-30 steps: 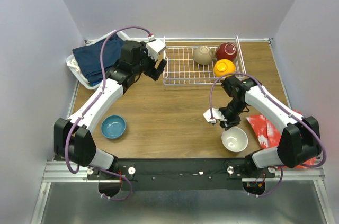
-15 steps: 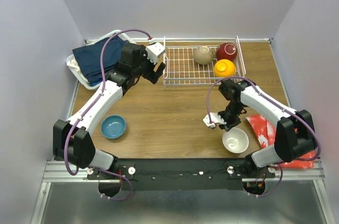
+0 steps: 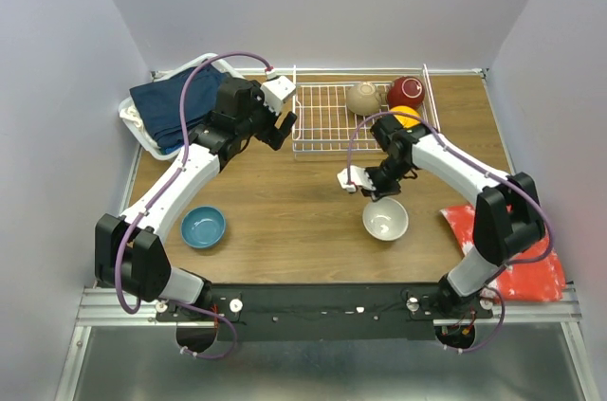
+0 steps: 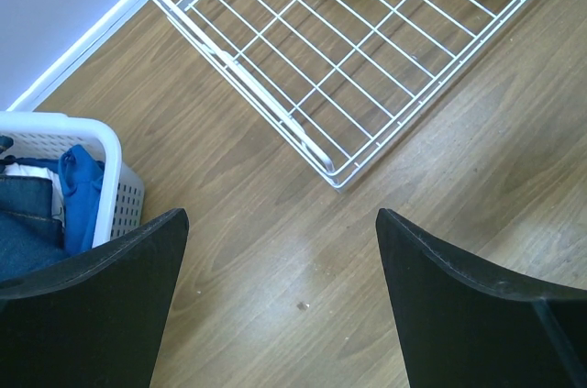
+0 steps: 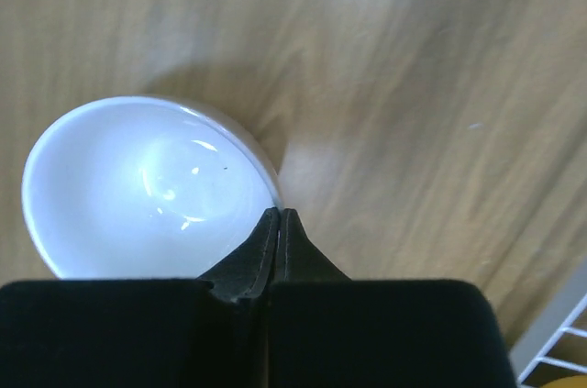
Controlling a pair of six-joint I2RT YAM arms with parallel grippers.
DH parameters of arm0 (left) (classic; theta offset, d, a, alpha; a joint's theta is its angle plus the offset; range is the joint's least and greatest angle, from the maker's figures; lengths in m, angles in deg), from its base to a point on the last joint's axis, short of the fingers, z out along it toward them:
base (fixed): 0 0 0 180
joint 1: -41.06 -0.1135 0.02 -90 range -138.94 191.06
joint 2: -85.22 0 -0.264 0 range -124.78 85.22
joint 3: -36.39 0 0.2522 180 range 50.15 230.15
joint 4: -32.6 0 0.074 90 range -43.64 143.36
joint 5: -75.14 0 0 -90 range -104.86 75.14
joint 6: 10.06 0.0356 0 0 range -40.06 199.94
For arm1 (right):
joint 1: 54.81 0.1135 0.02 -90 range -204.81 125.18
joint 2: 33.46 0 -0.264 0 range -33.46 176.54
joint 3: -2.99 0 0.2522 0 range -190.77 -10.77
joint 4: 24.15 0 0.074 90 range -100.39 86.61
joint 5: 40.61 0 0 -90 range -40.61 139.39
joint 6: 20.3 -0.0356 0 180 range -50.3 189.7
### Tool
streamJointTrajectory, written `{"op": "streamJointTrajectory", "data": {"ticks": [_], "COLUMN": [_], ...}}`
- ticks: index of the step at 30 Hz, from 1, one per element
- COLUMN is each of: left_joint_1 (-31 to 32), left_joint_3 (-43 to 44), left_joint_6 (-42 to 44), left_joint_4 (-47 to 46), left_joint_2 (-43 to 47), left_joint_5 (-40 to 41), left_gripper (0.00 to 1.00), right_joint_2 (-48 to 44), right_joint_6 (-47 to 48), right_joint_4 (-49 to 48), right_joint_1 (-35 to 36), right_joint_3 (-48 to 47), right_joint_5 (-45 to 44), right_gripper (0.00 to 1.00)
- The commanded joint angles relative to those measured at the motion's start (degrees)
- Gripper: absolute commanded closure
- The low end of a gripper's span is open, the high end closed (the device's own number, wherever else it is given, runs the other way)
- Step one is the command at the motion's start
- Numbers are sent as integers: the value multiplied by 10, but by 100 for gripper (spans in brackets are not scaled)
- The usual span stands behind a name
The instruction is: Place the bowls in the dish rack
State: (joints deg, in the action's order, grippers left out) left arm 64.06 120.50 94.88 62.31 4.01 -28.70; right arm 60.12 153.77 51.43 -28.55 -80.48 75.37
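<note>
A white bowl (image 3: 385,221) sits right of the table's middle, and my right gripper (image 3: 378,194) is shut on its rim. The right wrist view shows the black jaws (image 5: 279,214) pinched together on the edge of the white bowl (image 5: 138,186). The white wire dish rack (image 3: 322,121) at the back holds a cream bowl (image 3: 363,99), a maroon bowl (image 3: 406,92) and an orange bowl (image 3: 406,115) that my right arm partly hides. A blue bowl (image 3: 203,227) lies at the near left. My left gripper (image 3: 283,126) hangs open beside the rack's left end (image 4: 303,49), holding nothing (image 4: 280,223).
A white plastic basket (image 3: 133,126) with dark blue cloth (image 3: 175,102) stands at the back left, close to my left arm. A red patterned cloth (image 3: 503,249) lies at the near right. Walls close in the table on three sides.
My right gripper closed on the white bowl's rim and moved left and toward the rack, taking the bowl with it. The left arm barely moved.
</note>
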Motion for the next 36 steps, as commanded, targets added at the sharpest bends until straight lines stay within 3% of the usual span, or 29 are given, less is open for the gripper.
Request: {"op": "streamJointTrajectory", "data": {"ticks": [1,4,8,14,21,33,36], "left_joint_1": [2,2,2,2,2,2,2], "left_joint_3": [4,6,9,1,9,0,-5], "left_joint_6": [2,1,3,0,-5,-4,-6], "left_joint_4": [-4,-2,-1,-13,-13,-16,-17], "left_joint_2": [-3,-3,2,1,-10,-15,-13], "left_joint_5": [7,7,9,8,0,1,1], "left_gripper": [8,7,7,7,7,7,7], "right_joint_2": [46,57,-5,-108,-124,-142,-153], "right_joint_6": [-95,-146,-179,-176,-92,12,14], "right_joint_4": [-120,-143,-145,-102,70,119,95], "right_joint_1": [27,34,31,33,32,32,32], "right_joint_3": [-39,-54,-39,1,24,108,134], "right_joint_5": [22,0,-28,-1,15,-20,-24], "right_gripper": [86,66,63,62,62,61,61]}}
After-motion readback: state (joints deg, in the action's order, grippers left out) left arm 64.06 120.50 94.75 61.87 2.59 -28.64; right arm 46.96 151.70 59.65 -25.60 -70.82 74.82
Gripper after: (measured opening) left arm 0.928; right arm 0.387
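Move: The right hand has its shut fingers at the white bowl's forward-left rim; the bowl's middle lies about 5 cm back, 3 cm to the right and 2 cm below. From that hand the dish rack's middle is some 20 cm ahead and 2 cm left, the orange bowl about 19 cm ahead and 6 cm right. From the left hand the white bowl is roughly 18 cm back, 22 cm right and 20 cm below. Right hand draws the white bowl forward-left, opens, lifts 8 cm, swings 12 cm back-right over it and lowers. ##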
